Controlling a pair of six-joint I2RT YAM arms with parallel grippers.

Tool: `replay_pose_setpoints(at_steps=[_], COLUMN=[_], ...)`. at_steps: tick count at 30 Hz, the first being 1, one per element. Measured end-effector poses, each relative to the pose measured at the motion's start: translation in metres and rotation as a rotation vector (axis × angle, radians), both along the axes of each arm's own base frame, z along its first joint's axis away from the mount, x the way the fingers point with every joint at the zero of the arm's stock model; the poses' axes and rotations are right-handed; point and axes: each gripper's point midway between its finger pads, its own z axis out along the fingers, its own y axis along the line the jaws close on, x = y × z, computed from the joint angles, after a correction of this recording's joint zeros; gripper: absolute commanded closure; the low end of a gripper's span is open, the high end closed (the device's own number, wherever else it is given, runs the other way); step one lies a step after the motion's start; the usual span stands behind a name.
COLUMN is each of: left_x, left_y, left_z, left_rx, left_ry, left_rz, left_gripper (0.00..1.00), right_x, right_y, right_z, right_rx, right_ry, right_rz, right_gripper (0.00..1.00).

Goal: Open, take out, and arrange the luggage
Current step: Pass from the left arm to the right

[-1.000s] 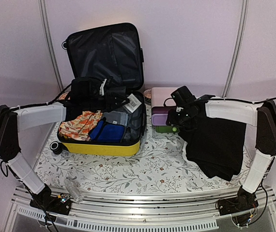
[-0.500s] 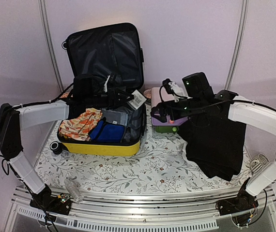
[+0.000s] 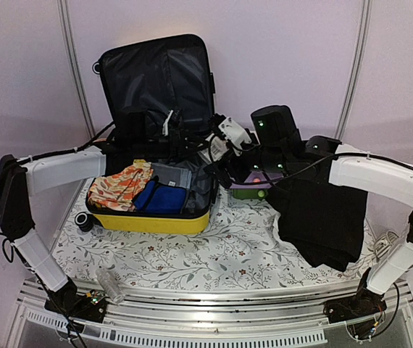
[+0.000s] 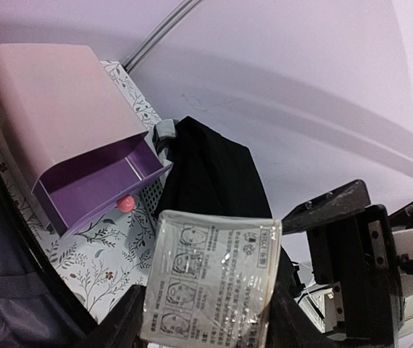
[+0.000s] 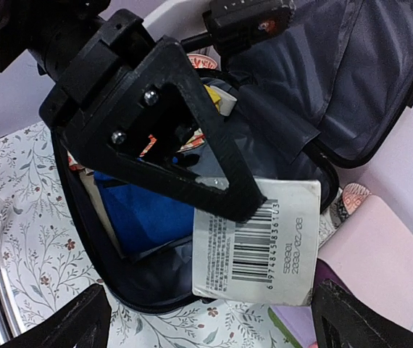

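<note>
The yellow luggage point(image 3: 152, 221) lies open at the left of the table, its black-lined lid point(image 3: 156, 80) standing upright. An orange patterned cloth point(image 3: 119, 187) and a blue cloth point(image 3: 161, 197) lie inside. My left gripper point(image 3: 195, 145) hovers over the luggage's right rim, shut on a flat white packet point(image 4: 210, 283) whose barcode side point(image 5: 261, 243) shows in the right wrist view. My right gripper point(image 3: 221, 159) is right next to it, open, with one fingertip point(image 5: 69, 326) on each side of the packet and below it, not touching.
A pink drawer box point(image 4: 54, 123) with its purple drawer pulled out stands right of the luggage. A black garment point(image 3: 322, 217) is spread on the right. A small black cylinder point(image 3: 85, 221) sits by the luggage's left corner, a clear bottle point(image 3: 109, 283) at the front edge.
My right arm has swung up and left from the purple drawer to the luggage's right rim, and its jaws have opened. The left gripper has raised the packet slightly toward it.
</note>
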Motion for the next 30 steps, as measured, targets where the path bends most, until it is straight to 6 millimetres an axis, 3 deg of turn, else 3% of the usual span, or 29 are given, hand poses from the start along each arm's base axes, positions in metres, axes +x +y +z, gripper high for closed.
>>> replay_pose_setpoints(at_steps=[8, 13, 18, 21, 23, 27, 30], left_x=[-0.002, -0.003, -0.003, -0.003, -0.003, -0.004, -0.004], left_y=[-0.001, -0.002, -0.002, -0.002, -0.002, -0.002, 0.002], left_z=[-0.003, -0.003, -0.004, -0.005, -0.005, -0.003, 0.003], left_rx=[0.007, 0.006, 0.007, 0.011, 0.008, 0.006, 0.001], left_ry=[0.017, 0.022, 0.027, 0.035, 0.042, 0.037, 0.024], left_rz=[-0.001, -0.002, -0.004, -0.002, -0.001, -0.005, 0.013], left_gripper=[0.54, 0.55, 0.55, 0.54, 0.45, 0.03, 0.02], right_x=[0.013, 0.024, 0.033, 0.036, 0.036, 0.037, 0.040], right_y=[0.011, 0.013, 0.016, 0.014, 0.014, 0.013, 0.009], right_z=[0.003, -0.007, -0.016, -0.017, -0.016, -0.017, -0.020], right_rx=[-0.034, -0.071, -0.100, -0.107, -0.104, -0.104, -0.098], right_ry=[-0.091, -0.109, -0.117, -0.120, -0.118, -0.116, -0.090], right_rz=[-0.020, -0.055, -0.079, -0.096, -0.099, -0.102, -0.108], right_gripper=[0.07, 0.13, 0.41, 0.50, 0.53, 0.54, 0.57])
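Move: The white box is in the left fingers, its middle some 5 cm right of that hand, level with it in reach. From the open right hand it lies about 5 cm ahead, 3 cm left and 3 cm lower. The pulled-out purple drawer is roughly 10 cm ahead, 11 cm right and 18 cm below the right hand; the blue pouch in the suitcase lies about 9 cm left, 3 cm ahead and 21 cm below the left hand. The right hand eases about 4 cm forward, sinking some 2 cm and going slightly left, onto the white box held out by the left hand, its wrist turning only some 10 degrees, and its wide-open fingers close to pinch the box. The left hand stays put with its grip until the right has hold, then opens wide and lets go, barely starting to rise at the end while the right keeps its pinch. ##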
